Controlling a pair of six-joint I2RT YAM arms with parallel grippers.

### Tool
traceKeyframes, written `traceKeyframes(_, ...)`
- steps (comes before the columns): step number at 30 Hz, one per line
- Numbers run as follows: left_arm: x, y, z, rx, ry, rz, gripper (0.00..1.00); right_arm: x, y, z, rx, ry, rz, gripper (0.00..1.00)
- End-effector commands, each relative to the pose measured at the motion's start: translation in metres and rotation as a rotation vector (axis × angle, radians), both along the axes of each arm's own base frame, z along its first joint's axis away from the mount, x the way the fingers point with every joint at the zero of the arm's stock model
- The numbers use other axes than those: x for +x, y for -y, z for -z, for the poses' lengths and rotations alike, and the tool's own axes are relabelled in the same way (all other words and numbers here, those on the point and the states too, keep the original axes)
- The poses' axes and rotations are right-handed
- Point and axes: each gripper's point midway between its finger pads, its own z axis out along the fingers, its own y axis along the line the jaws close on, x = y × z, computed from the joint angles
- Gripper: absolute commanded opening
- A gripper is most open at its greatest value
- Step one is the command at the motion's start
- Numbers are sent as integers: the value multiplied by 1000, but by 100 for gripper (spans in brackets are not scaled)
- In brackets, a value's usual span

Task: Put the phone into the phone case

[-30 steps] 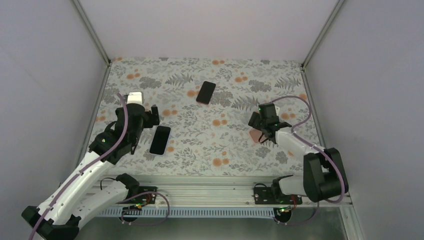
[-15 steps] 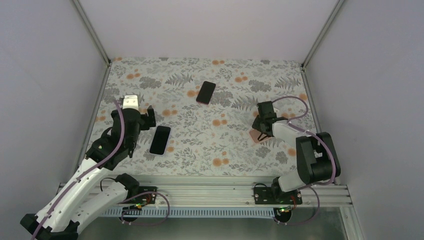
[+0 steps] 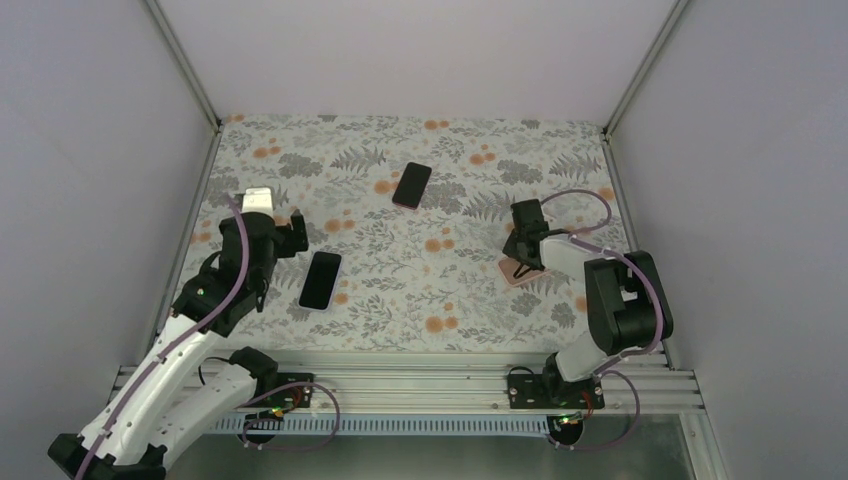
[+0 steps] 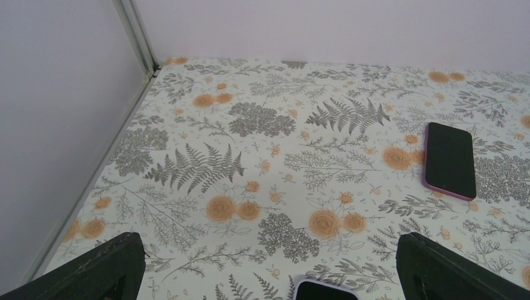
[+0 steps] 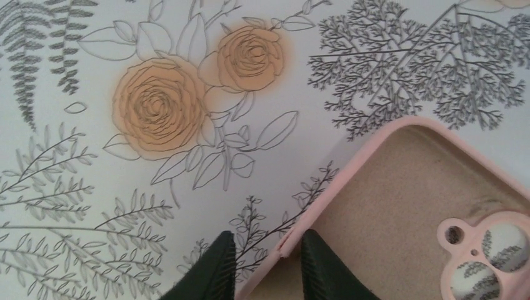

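The pink phone case (image 5: 406, 206) lies open side up at the table's right (image 3: 515, 274), camera cut-out at its corner. My right gripper (image 5: 267, 240) is down on it (image 3: 523, 260), jaws narrow and straddling the case's side wall. One finger stands inside against the wall, the other outside with a small gap left. A black phone (image 3: 320, 280) lies left of centre; only its top edge (image 4: 325, 291) peeks in below my left gripper (image 4: 269, 275). That gripper (image 3: 282, 224) hovers wide open beside it, holding nothing.
A second black phone with a pink-purple rim (image 3: 411, 185) lies towards the back centre, also seen in the left wrist view (image 4: 450, 160). Grey walls and corner posts (image 3: 190, 70) close in the flowered table (image 3: 430, 300) on three sides.
My right gripper has dropped onto the pink case's edge and its jaws have narrowed from wide open to a slim gap round the wall. The left arm drew slightly back and left.
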Motion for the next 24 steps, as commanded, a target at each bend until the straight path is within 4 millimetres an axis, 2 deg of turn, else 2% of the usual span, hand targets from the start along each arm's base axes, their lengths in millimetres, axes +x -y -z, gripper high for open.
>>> traceKeyframes(1,6,4,0,-14,7,32,100,-3,7,8,-29,-49,13,20)
traceKeyframes(5,8,3,2,-24,-2,38,100,-4,5,6,-32,-58,-10,4)
traceKeyframes(10,10,2,3,-31,-8,42,100,-3,-9,-3,-15,-57,-108,4)
traceKeyframes(15,10,1,3,-34,-7,39,100,-7,-48,-13,18,-37,-278,4)
traceKeyframes(24,11,1,5,-35,-14,43,100,-35,-136,-10,30,-75,-659,4)
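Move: The pink phone case lies flat under my right hand. Its middle is some 4 cm back and 1 cm right of my finger pads, which straddle its far long wall, about level with it. From there the loose black phone lies about 21 cm ahead and 30 cm left, the purple-cased phone about 7 cm back and 55 cm left. From my idle left hand, the pink case is roughly 54 cm right, 3 cm ahead and 25 cm down. I shut my right fingers the rest of the way and pinch the pink case's far wall, one finger outside and one inside. Then, barely rising, I sweep the case about 9 cm left and slightly back towards the middle of the table, speeding up as I go and turning my hand some 25 degrees counter-clockwise. ##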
